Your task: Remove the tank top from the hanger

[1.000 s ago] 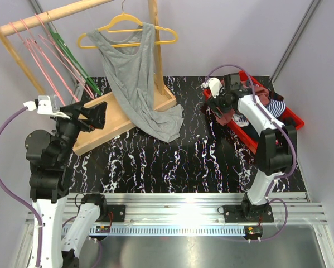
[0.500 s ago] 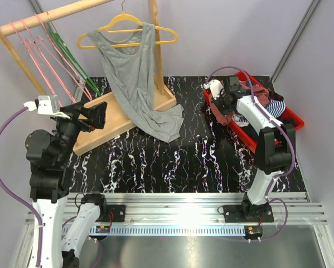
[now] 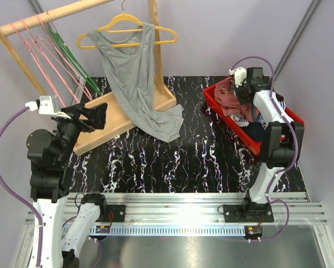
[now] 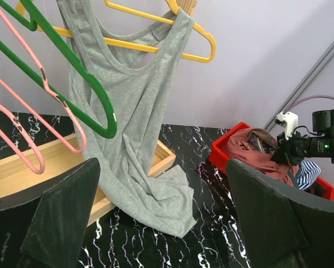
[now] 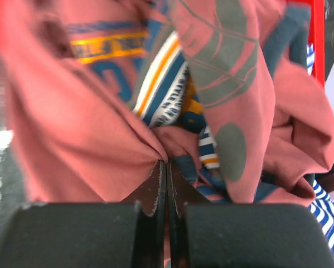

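Observation:
A grey tank top (image 3: 138,84) hangs from a yellow hanger (image 3: 127,22) on the wooden rack; its hem trails over the rack's base onto the black marbled table. The left wrist view shows the tank top (image 4: 139,123) and hanger (image 4: 150,47) ahead. My left gripper (image 3: 91,117) is held off to the left of the garment, open and empty (image 4: 161,184). My right gripper (image 3: 243,95) is over the red bin (image 3: 233,127) at the right, shut (image 5: 167,164), with a fold of a salmon-pink garment (image 5: 72,139) gathered at its tips.
Pink hangers (image 3: 38,53) and a green hanger (image 3: 69,56) hang on the rail at the left, close in front of my left wrist camera (image 4: 72,72). The rack's wooden base (image 3: 108,120) lies on the table. The bin holds several striped and printed clothes (image 5: 172,84).
The right gripper has closed and moved from the bin's near-left corner up and right over the clothes, pulling pink cloth with it. The left arm and tank top are unchanged.

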Tool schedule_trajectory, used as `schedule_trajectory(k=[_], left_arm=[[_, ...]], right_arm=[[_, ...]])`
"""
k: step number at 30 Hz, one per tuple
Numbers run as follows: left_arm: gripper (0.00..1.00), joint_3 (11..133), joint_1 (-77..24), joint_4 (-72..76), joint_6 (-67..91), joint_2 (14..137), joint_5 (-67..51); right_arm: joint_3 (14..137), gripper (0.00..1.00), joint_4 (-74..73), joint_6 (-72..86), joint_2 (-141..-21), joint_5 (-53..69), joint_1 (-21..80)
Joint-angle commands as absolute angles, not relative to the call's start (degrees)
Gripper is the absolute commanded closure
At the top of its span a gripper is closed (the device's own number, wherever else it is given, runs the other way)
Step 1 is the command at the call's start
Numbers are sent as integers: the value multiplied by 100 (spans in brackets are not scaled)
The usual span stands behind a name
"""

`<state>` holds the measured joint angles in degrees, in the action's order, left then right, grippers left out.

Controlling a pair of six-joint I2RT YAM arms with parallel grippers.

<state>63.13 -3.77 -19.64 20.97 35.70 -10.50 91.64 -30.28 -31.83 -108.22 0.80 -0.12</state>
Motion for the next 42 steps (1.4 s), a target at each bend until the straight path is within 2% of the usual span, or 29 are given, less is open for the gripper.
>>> schedule_trajectory(k=[1,14,18,27,29,30,34,38,42], left_arm=[[1,6284,-360,-1740,2101,3551,-993],[1,6319,-360,-1855,2083,3542,-949],[1,6381,-360,-1837,2092,3603,-993],[1,6354,-360,-1846,2109,3621,-1019],[1,6346,-360,-1793,2127,3639,-1028],[1,6346,-360,-1776,2136,3656,-1037],[1,6433,-360,-1705,2153,3770,-1107],[1,6521,-360,-1696,2171,3893,-1169],[1,6539,-360,-1670,2206,3946,-1213]], right_arm=[[9115,100,-2734,-3278,-11161,-141,-176],[8130,100,-2636,-3190,-11470,492,-176],[8226,93,-2794,-3304,-11286,483,-193],[9333,50,-3751,-3278,-10679,1089,-229],[9709,44,-3998,-3287,-10635,1370,-229],[9842,36,-4277,-3339,-10635,1475,-229],[10396,20,-4868,-3445,-10635,2291,-229],[10879,12,-5282,-3524,-10644,2952,-220],[11162,10,-5607,-3647,-10643,3655,-211]])
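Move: Shut on the pink tank top, the right hand hovers over the far-left part of the red bin, whose middle lies about 5 cm back, 7 cm right and 11 cm below. The striped shirt in the bin is roughly 5 cm back and 12 cm right, the navy garment about 13 cm back and 8 cm right, both some 10 cm down. From the left hand, the bin's middle is some 20 cm ahead, 60 cm right and 40 cm lower. Lowering the pinched pink tank top about 8 cm into the red bin, the right hand pauses there, opens wide to let go, then climbs some 15 cm clear, drifting about 6 cm left towards the near-side rim as its wrist rolls left side up and turns counter-clockwise, each about 20 degrees. The open left hand finally edges 2 cm forward and slightly down. ##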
